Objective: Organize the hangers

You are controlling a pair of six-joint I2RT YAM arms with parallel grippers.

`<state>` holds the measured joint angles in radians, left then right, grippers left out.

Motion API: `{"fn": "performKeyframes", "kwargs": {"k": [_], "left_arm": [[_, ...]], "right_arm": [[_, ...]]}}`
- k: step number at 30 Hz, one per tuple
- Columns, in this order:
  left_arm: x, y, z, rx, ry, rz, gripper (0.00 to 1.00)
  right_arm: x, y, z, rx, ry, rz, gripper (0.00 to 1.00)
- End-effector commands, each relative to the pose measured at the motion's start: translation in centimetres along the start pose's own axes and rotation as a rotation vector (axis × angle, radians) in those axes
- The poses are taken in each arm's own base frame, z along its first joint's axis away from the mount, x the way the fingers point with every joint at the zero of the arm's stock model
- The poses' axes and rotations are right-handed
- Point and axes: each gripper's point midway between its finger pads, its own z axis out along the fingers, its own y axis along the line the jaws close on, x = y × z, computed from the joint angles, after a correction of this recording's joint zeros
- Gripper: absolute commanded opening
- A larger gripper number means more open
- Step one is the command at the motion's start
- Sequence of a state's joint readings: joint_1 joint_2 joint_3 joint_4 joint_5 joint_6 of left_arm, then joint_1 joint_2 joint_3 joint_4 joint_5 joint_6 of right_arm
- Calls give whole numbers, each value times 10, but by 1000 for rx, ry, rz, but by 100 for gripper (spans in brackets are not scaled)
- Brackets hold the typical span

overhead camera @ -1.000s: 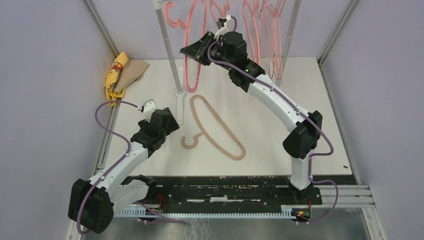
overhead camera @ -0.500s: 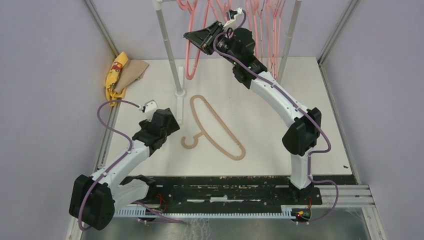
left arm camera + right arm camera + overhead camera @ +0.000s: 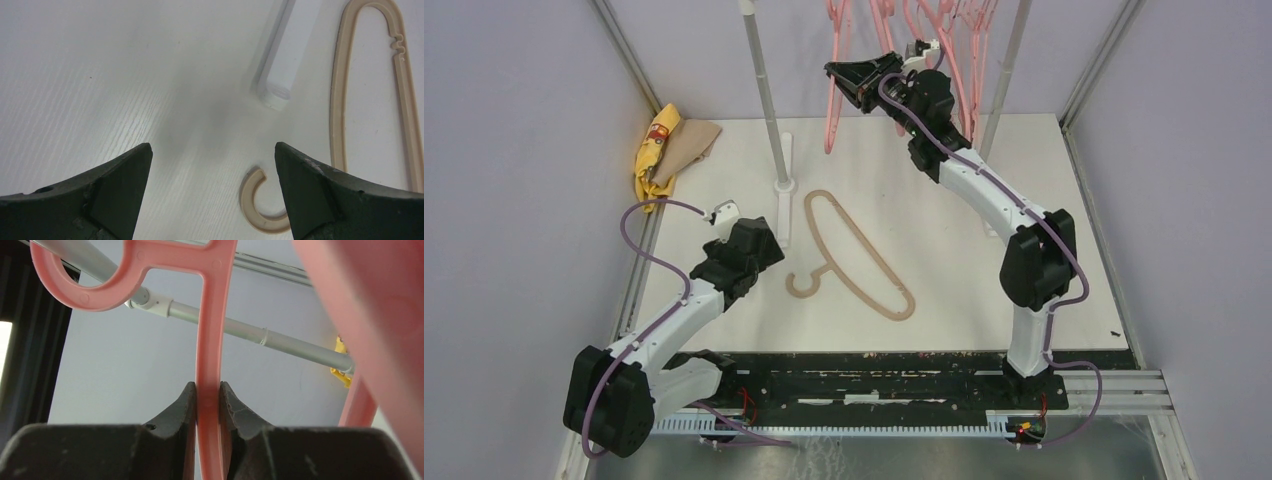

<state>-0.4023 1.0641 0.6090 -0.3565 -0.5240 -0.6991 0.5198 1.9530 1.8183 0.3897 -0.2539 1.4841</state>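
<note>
My right gripper [image 3: 844, 76] is raised at the back and shut on a pink hanger [image 3: 832, 100]. In the right wrist view its jaws clamp the hanger's shoulder arm, and the hook [image 3: 95, 287] sits over the grey rack bar [image 3: 240, 332]. More pink hangers [image 3: 944, 40] hang on the bar to the right. A tan-beige hanger [image 3: 854, 250] lies flat on the table. My left gripper [image 3: 769, 243] is open and empty just left of its hook [image 3: 804, 285]. The left wrist view shows that hook [image 3: 260, 205] between my spread fingers.
A white rack pole [image 3: 764, 90] stands on a foot [image 3: 784, 200] left of the beige hanger; the foot's end shows in the left wrist view [image 3: 280, 75]. A second pole [image 3: 1004, 70] stands at the back right. A yellow-and-tan cloth [image 3: 669, 145] lies at the table's left edge.
My right gripper has moved the pink hanger back and to the right, toward the rack bar. The left arm and the beige hanger have not moved.
</note>
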Motion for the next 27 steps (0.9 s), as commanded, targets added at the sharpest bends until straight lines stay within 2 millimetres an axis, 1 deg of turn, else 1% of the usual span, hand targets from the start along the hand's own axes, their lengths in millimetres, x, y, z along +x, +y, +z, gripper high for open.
{"fn": "performKeyframes", "kwargs": {"k": [1, 3, 4, 7, 8, 9, 12, 15, 17, 21, 22, 24, 27], "left_arm": [[-18, -5, 0, 4, -58, -36, 99], [-17, -6, 0, 2, -57, -36, 99], [-18, -6, 1, 3, -56, -35, 99], [-18, -7, 1, 4, -56, -36, 99], [-17, -7, 2, 4, -55, -35, 99], [-17, -7, 2, 3, -54, -34, 99], [-15, -6, 3, -2, -50, -31, 99], [-13, -7, 5, -4, -44, -30, 99], [-13, -7, 7, -13, -40, -25, 99], [-15, -6, 8, -25, -43, -18, 99], [-15, -6, 8, -27, -43, -15, 99], [-15, -7, 9, -30, -40, -8, 99], [-19, -4, 10, -55, -51, -1, 99]], "right_arm": [[-13, 50, -18, -107, -35, 27, 12], [-12, 57, -22, -117, -29, 0, 19], [-11, 59, -24, -116, -26, -16, 26], [-10, 64, -34, -87, -25, -82, 41], [-10, 70, -41, -83, -31, -110, 45], [-9, 72, -46, -67, -36, -139, 49], [-9, 67, -67, 9, -51, -252, 58], [-4, 50, -93, 104, -51, -377, 63], [1, 35, -111, 168, -26, -452, 67], [11, -6, -153, 313, 36, -586, 72], [11, -19, -165, 360, 55, -634, 74], [9, -39, -190, 445, 67, -712, 76], [4, -62, -226, 560, 79, -832, 76]]}}
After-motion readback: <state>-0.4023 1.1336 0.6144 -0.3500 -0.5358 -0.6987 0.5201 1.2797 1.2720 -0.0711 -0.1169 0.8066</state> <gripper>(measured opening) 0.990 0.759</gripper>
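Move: Above and ahead of the right hand, which holds the pink hanger, the rail where its hook sits is about 10 cm up and 8 cm farther out. The hangers already hung start some 9 cm to this hand's right; the rack's left post stands roughly 15 cm left and 8 cm ahead. The brown hanger lies on the table about 20 cm back, 4 cm right and 45 cm below. From the idle left hand, that rail spot is some 27 cm ahead, 14 cm right and 45 cm up. Easing the pinched pink hanger a centimetre or two to the right along the rail, the right hand opens its fingers and lets go. It then pulls away from the rail, back and to the right, some 12 cm back and 11 cm right in all, nearly level before dropping about 6 cm at the end. Meanwhile the wrist rolls roughly 40 degrees, left side down, and the fingers spread wide. ##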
